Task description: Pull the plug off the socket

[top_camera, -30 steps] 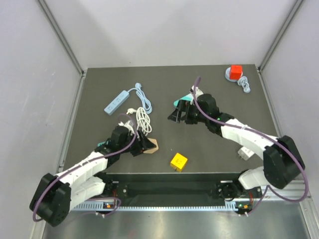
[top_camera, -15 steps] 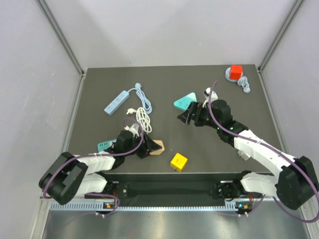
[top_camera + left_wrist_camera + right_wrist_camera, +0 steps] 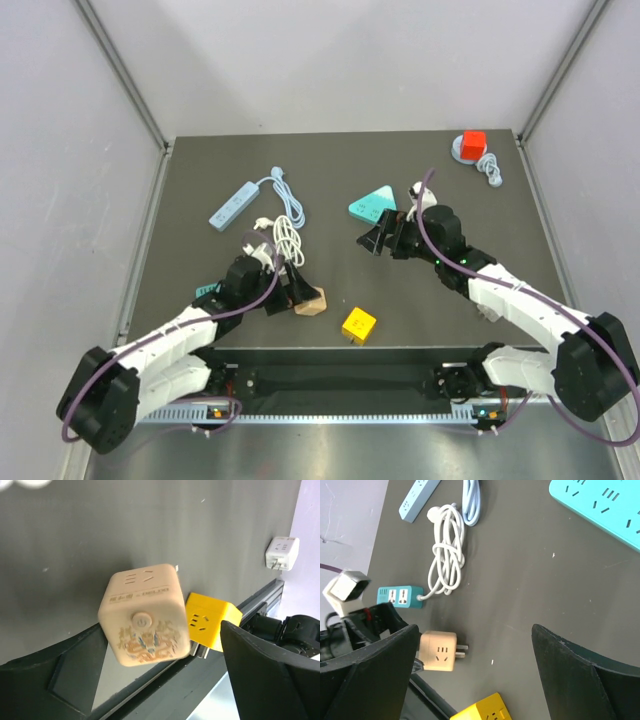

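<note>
The plug, a beige cube adapter [image 3: 311, 302] [image 3: 145, 615], lies on the table with its two prongs [image 3: 462, 651] bare. It sits apart from the socket, a small teal strip [image 3: 400, 596] on a coiled white cord [image 3: 447, 555]; my left arm partly hides that strip [image 3: 207, 291] from above. My left gripper [image 3: 293, 297] [image 3: 160, 677] stands open around the cube, with neither finger touching it. My right gripper [image 3: 372, 240] [image 3: 475, 675] hangs open and empty over the middle of the table.
A yellow cube socket [image 3: 358, 324] [image 3: 210, 625] sits near the front edge, just right of the beige cube. There is a teal triangular socket [image 3: 372, 205], a light blue power strip [image 3: 232, 204], a red cube on a grey base [image 3: 472, 145] and a white adapter [image 3: 282, 552].
My left gripper's jaws have spread and let go of the beige cube, which now rests on the table. My right arm drew back from the teal triangle a second ago and has since held still.
</note>
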Tool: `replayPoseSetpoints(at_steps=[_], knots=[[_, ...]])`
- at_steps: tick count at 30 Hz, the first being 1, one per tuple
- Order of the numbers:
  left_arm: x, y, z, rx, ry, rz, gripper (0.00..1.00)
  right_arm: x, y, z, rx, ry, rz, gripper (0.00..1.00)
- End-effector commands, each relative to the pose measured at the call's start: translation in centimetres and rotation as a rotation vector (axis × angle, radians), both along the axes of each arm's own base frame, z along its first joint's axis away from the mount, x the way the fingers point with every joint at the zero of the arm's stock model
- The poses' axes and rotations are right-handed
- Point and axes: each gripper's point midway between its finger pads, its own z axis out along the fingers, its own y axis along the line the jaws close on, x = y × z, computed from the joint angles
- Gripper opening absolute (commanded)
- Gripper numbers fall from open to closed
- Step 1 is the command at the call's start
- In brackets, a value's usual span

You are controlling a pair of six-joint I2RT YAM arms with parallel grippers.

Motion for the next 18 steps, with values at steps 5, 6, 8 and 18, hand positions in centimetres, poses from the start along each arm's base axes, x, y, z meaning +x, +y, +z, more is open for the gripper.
replayPoseSetpoints(at_steps=[5,6,8,18], knots=[[0.2,2.2,2.4,0.176,-0.084,-0.027,0.98,0.0,0.1,1.7,0.063,-0.030,-0.004,0.93],[0.6,2.3,3.6,0.182,-0.109,-0.020,0.98,0.0,-0.1,1.7,0.059,-0.028,-0.011,0.93],[0.6,3.4,4.2,0.238,-0.131,-0.009,0.98,-0.2,-0.5,1.9,0.046,-0.030,-0.026,0.93],[4.5,3.6,12.1,0.296,-0.357,0.024,0.98,2.0,-2.3,1.6,-0.120,-0.050,-0.075,0.95]])
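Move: The open left fingers are still around the beige plug they have just let go, its middle roughly 3 cm below the hand point and 2 cm to the right. The yellow plug stands about 11 cm to the left hand's right and 5 cm back, the white cable bundle some 12 cm ahead and 3 cm left, and the teal strip 14 cm left and 2 cm ahead. From the right hand the beige plug is about 11 cm back, 10 cm left and 13 cm down. With its fingers kept wide open, the left hand lifts clear of the beige plug, climbing about 10 cm and picking up speed, while it also eases some 3 to 4 cm to the left and, mostly in the second half, about 3 cm forward towards the white cable bundle. On the way the wrist turns so that the fingers, which pointed well to the right, swing some 15 degrees round to point more forward while still slanting down. ##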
